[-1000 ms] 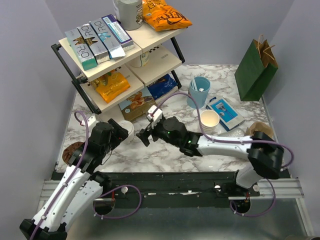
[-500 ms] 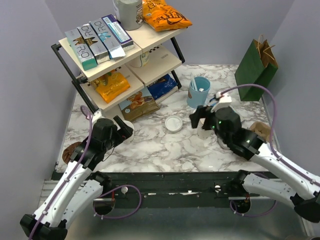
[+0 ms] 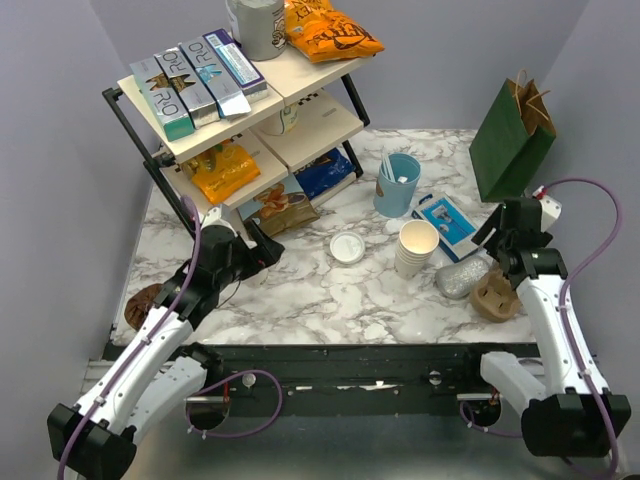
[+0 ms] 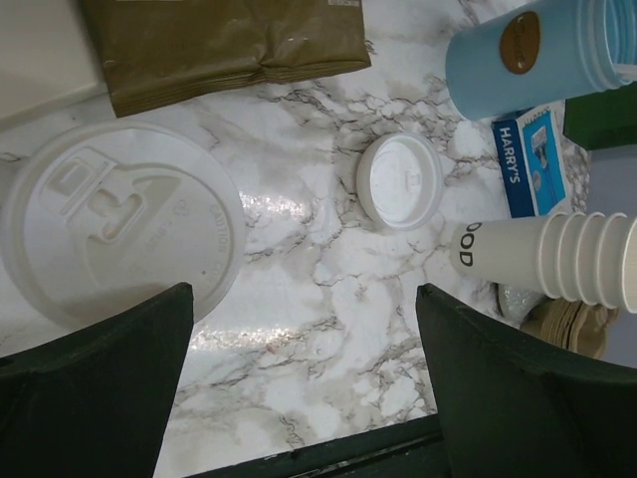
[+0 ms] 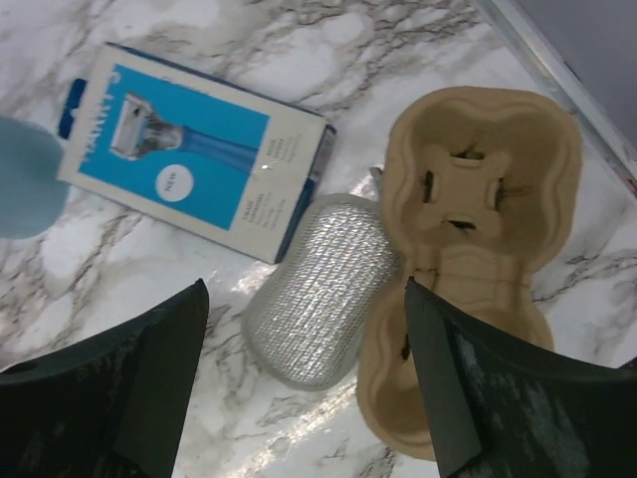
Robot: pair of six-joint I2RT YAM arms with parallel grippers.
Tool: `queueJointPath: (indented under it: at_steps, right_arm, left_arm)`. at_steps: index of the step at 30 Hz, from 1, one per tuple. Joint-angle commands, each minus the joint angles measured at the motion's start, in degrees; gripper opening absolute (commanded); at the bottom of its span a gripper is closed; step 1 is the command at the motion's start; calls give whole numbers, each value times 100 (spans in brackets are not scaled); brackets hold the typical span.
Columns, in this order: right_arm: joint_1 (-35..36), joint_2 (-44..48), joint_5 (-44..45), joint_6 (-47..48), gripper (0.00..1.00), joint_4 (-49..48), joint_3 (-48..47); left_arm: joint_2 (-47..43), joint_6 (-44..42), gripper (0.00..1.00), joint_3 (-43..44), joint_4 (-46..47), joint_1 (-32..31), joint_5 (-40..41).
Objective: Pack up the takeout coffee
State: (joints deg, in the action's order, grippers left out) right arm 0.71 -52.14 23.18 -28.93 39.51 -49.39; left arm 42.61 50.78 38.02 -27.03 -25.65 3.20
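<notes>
The takeout coffee [image 4: 119, 224] shows in the left wrist view as a round white lid seen from above, at the left, partly under my left finger. In the top view my left arm hides it. My left gripper [image 4: 304, 294] [image 3: 262, 250] hangs open over bare marble just right of that cup, with nothing between the fingers. My right gripper [image 5: 307, 289] [image 3: 497, 240] is open at the table's right side, above a silver mesh sponge [image 5: 318, 304] and a brown moulded cup carrier [image 5: 468, 249] [image 3: 497, 295], holding nothing.
A loose white lid [image 3: 347, 247] lies mid-table. Beside it stand a stack of lidless cream cups [image 3: 417, 247], a light blue cup [image 3: 398, 183] and a razor box [image 3: 450, 225]. A green paper bag [image 3: 512, 140] stands back right, a snack shelf [image 3: 230, 110] back left.
My right arm has swung from the table's centre over to the right side above the carrier, leaving the loose lid uncovered. My left gripper has crept forward and to the right.
</notes>
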Motion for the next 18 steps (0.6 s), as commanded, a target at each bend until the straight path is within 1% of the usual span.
queueJointPath:
  at_steps: [1, 4, 5, 7, 8, 10, 11, 14, 16, 18]
  right_arm:
    - [-754, -384, -435, 186, 81, 242, -53]
    - [-1106, -683, -454, 203, 80, -74, 43]
    - [-1213, -814, -498, 177, 77, -92, 26]
    - [-1423, -1139, -542, 159, 75, -197, -18]
    - [-1459, -1236, -603, 159, 71, -267, -36]
    - [-1503, -1553, -727, 177, 68, -461, -141]
    - [-1512, -1658, -727, 203, 63, -461, -211]
    - [-1556, -1949, -455, 177, 60, -303, -344]
    - [-1591, -1993, -376, 195, 59, -417, -248]
    - [-1635, -2028, -393, 186, 56, -496, -229]
  left_arm:
    - [81, -393, 99, -181, 908, -45, -505]
    - [19, -429, 99, -295, 1207, -45, -522]
    - [2, -438, 99, -339, 1278, -45, -522]
    - [19, -447, 99, -427, 1436, -45, -487]
    - [80, -447, 99, -444, 1472, -45, -478]
    - [212, -447, 99, -462, 1560, -45, -434]
    - [387, -464, 99, -436, 1569, -45, -443]
    - [686, -534, 99, -313, 1569, -45, -566]
    - [748, -552, 99, -304, 1630, -45, -566]
    - [758, -570, 99, -348, 1709, -45, -558]
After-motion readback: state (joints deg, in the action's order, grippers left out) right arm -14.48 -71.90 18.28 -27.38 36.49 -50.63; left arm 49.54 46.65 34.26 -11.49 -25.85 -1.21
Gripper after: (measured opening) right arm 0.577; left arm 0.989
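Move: The cardboard cup holder lies about 6 cm to the right of the right hand and some 12 cm below it, barely 1 cm back. From this same hand, the silver pad sits about 4 cm left and 1 cm ahead, the razor box some 7 cm left and 13 cm ahead, and the cup stack roughly 17 cm left and 3 cm ahead. From the left hand, the holder is about 56 cm to the right, 1 cm back and 12 cm lower. No contact can be seen yet: the right hand sinks about 8 cm and goes 6 cm right onto the narrow waist of the cup holder, tipping its fingers down some 15 degrees and turning clockwise, while they close to a bit over half open around the line of its left wall. The open left hand moves 3 to 4 cm forward and right, away from the lidded cup. ##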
